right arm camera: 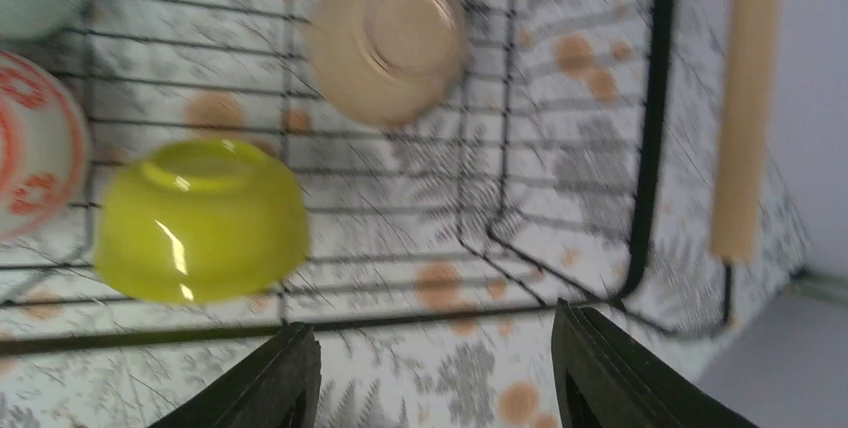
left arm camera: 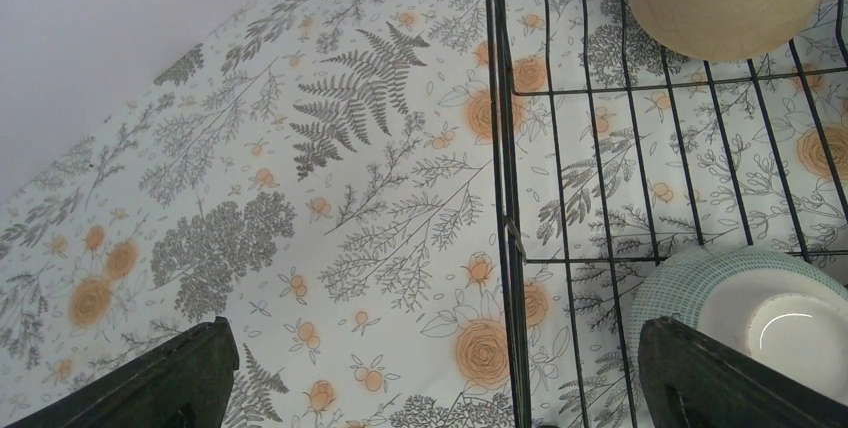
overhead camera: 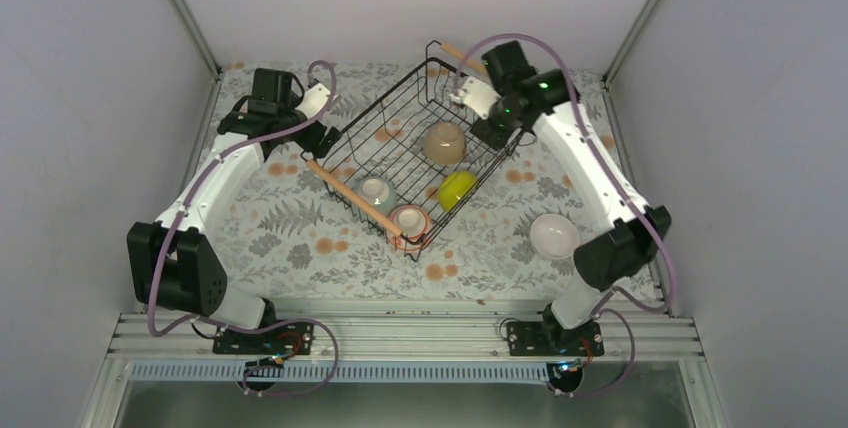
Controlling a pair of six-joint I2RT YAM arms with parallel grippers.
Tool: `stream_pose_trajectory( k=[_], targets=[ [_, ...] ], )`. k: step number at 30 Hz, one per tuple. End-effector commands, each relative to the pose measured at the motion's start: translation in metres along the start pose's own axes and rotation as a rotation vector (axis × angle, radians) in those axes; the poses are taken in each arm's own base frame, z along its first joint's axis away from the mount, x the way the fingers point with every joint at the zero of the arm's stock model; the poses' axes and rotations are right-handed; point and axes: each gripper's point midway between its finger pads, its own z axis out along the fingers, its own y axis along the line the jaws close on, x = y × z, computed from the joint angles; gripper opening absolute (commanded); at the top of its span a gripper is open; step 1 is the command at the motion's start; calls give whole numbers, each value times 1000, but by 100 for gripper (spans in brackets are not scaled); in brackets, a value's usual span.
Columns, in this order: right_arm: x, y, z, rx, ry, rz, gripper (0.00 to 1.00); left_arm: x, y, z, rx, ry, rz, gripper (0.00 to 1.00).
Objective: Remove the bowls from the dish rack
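Observation:
The black wire dish rack [overhead camera: 385,113] sits mid-table. Inside it are a tan bowl [overhead camera: 445,143], a yellow-green bowl [overhead camera: 457,188], a mint bowl [overhead camera: 377,191] and a pink patterned bowl [overhead camera: 410,220], all upside down or tipped. A white bowl [overhead camera: 554,236] stands on the cloth to the right of the rack. My left gripper [left arm camera: 440,388] is open and hangs over the rack's left wall [left arm camera: 505,148], with the mint bowl [left arm camera: 760,308] by its right finger. Above the rack's far right corner my right gripper [right arm camera: 440,368] stands open and empty, the yellow-green bowl [right arm camera: 200,218] to its left.
The rack has light wooden handles at its near side [overhead camera: 352,193] and far corner [overhead camera: 455,51]; the far one [right arm camera: 745,98] shows behind my right gripper. A floral cloth [overhead camera: 300,238] covers the table. Grey walls close in on three sides.

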Motion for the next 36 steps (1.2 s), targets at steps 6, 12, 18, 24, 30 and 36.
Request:
stream_pose_trajectory(
  k=[6, 12, 18, 24, 30, 36],
  targets=[
    [-67, 91, 63, -258, 18, -160, 57, -5, -1, 12, 29, 6, 14, 100],
    [-86, 132, 92, -399, 9, -230, 58, -8, 9, 13, -13, 10, 12, 100],
    [-102, 178, 108, -549, -21, -286, 57, -17, 25, 6, -89, -16, 23, 100],
    [-111, 221, 121, -642, -29, -347, 57, -16, 20, 10, -43, -11, 28, 100],
    [-121, 244, 136, -649, -28, -392, 58, -13, 23, 12, -60, 0, 38, 100],
    [-131, 248, 147, -621, -47, -402, 57, -17, 27, 8, -78, -6, 43, 100]
  ],
)
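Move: The upturned teal bowl in the rack lies some 26 cm to the right hand's left, 6 cm back and 22 cm below. The orange-rimmed bowl sits about 8 cm to the right of the teal bowl and 7 cm nearer the base; the yellow bowl is about 18 cm to its right and level with it. The tan bowl is roughly 4 cm ahead of the right hand and 12 cm left. From the left hand, the teal bowl is about 10 cm back and 9 cm right, well below. Towards the teal bowl the right hand sweeps about 25 cm left across the rack, soon dropping as well, some 17 cm in all, and drawing slightly back. Its half-open fingers keep their gap while the wrist tips to point almost straight down and turns about 30 degrees counter-clockwise. The left hand dips, rises again and ends slightly farther forward, still open. ##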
